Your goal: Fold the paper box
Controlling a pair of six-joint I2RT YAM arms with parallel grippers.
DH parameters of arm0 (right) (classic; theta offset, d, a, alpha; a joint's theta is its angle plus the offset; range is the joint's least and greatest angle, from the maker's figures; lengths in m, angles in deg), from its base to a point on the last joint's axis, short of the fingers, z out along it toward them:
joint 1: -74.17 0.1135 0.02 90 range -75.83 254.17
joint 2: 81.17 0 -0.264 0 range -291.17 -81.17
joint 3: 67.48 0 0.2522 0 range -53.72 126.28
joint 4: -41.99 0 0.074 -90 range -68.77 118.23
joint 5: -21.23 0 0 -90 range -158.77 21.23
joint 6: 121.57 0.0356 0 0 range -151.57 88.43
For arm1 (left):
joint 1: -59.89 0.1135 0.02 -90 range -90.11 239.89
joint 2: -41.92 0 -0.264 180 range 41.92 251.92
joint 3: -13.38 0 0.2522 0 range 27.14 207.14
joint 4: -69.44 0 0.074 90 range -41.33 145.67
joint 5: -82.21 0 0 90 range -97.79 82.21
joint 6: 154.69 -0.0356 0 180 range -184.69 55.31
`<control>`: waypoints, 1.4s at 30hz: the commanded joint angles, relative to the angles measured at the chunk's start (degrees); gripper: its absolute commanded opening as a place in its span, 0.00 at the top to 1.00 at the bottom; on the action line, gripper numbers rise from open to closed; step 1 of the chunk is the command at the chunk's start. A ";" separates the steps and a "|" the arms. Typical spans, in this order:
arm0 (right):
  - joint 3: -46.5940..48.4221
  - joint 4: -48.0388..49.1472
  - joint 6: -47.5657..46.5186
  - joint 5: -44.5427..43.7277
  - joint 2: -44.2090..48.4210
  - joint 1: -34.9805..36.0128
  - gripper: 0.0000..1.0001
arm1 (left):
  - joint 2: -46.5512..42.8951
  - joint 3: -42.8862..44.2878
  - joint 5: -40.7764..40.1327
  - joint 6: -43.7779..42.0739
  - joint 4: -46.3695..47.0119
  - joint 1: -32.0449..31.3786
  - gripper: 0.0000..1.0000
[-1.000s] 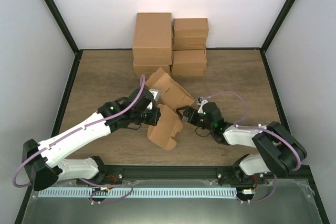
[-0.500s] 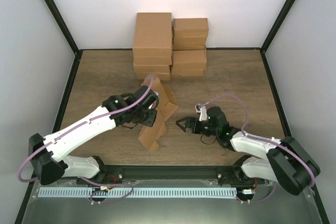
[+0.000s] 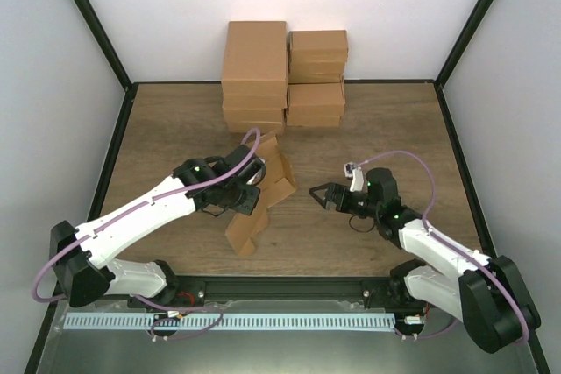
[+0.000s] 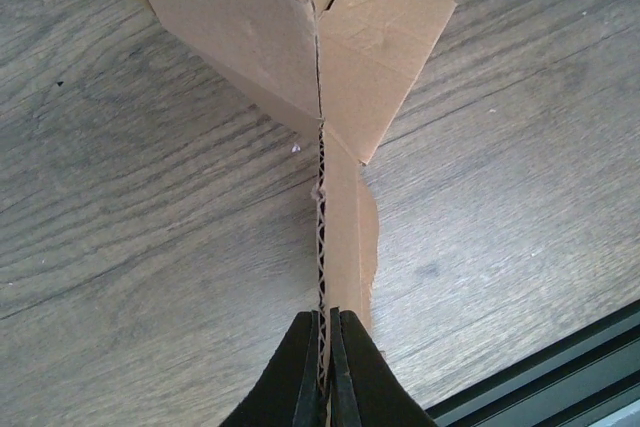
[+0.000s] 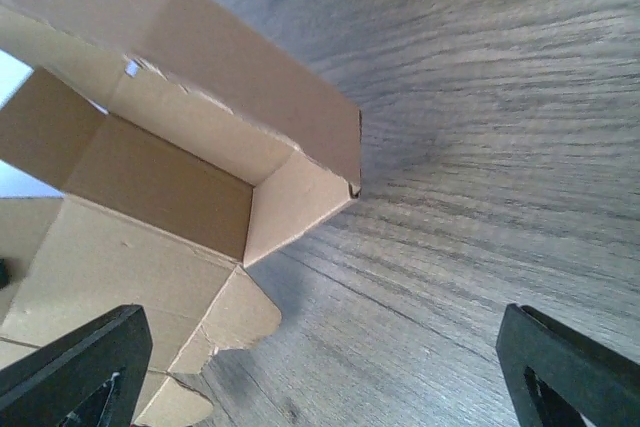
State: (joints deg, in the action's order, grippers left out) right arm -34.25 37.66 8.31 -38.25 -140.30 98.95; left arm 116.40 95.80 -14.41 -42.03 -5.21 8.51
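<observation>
The paper box (image 3: pixel 246 231) is a tan, half-folded cardboard sheet standing partly upright at the table's middle. My left gripper (image 3: pixel 252 201) is shut on one of its flaps. In the left wrist view, that flap (image 4: pixel 343 217) runs edge-on between the black fingertips, and the left gripper (image 4: pixel 322 367) pinches it at its upper edge. The box's folded walls (image 4: pixel 250 27) rise beyond. My right gripper (image 3: pixel 317 192) stands open a short way to the right of the box, not touching it. The right wrist view shows the paper box's open inside (image 5: pixel 150 177) ahead and left of the right gripper (image 5: pixel 320 377).
Two stacks of larger brown cartons (image 3: pixel 254 67) (image 3: pixel 317 76) stand against the back wall. A black frame rail (image 4: pixel 560 377) runs along the near table edge. Bare wooden tabletop (image 3: pixel 386 129) lies to the right of the box.
My right gripper has risen a little and drawn back slightly to the right, away from the box. The left arm has turned the box so it stands narrower and slightly nearer the front.
</observation>
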 commanded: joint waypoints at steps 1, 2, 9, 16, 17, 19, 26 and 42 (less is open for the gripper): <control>2.31 -0.81 0.35 5.66 1.06 -3.08 0.03 | 0.86 0.09 -0.79 -1.72 -0.44 0.06 0.96; 2.51 -0.40 0.44 6.21 0.79 -3.14 0.04 | 0.80 -0.19 -0.66 -1.86 -0.15 0.09 0.96; 4.62 1.80 -0.21 8.92 -0.05 -3.15 0.17 | 0.88 -0.52 0.23 -2.83 1.51 0.07 0.96; 12.15 -0.51 -4.41 9.20 -5.76 -3.15 0.18 | 2.37 -0.81 3.41 -4.85 2.17 -0.03 0.96; 12.75 -0.94 -5.10 8.75 -6.39 -3.11 0.18 | 2.47 -0.89 3.71 -5.19 2.06 -0.04 0.96; 13.35 -1.20 -5.71 8.17 -7.31 -3.12 0.18 | 2.67 -1.02 3.95 -5.72 1.84 -0.10 0.95; 13.87 -0.90 -6.40 8.59 -11.31 -3.11 0.23 | 4.25 -1.81 6.29 -7.62 2.56 -0.89 0.95; 13.67 -1.73 -9.07 9.09 -10.57 -5.17 0.29 | 4.60 -3.64 8.63 -11.14 4.70 -2.23 0.93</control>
State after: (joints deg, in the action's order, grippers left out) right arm -22.39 36.41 1.71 -30.05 -151.38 94.49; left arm 121.67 93.20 -7.43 -51.65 -2.28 6.78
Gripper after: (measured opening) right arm 0.708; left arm 0.072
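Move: The left hand already pinches a panel edge of the paper box; the open tray's middle lies about 7 cm ahead, 5 cm to its right and 8 cm lower, the loose end flap some 6 cm back and 2 cm left, 9 cm down. From the empty right hand, the tray is roughly 10 cm left, 5 cm ahead and 2 cm lower; the small box stack stands about 24 cm straight ahead, 5 cm lower. Left hand sinks 4 cm and drifts right, still pinching the panel; right arcs 4 cm forward and up, partly closing. ##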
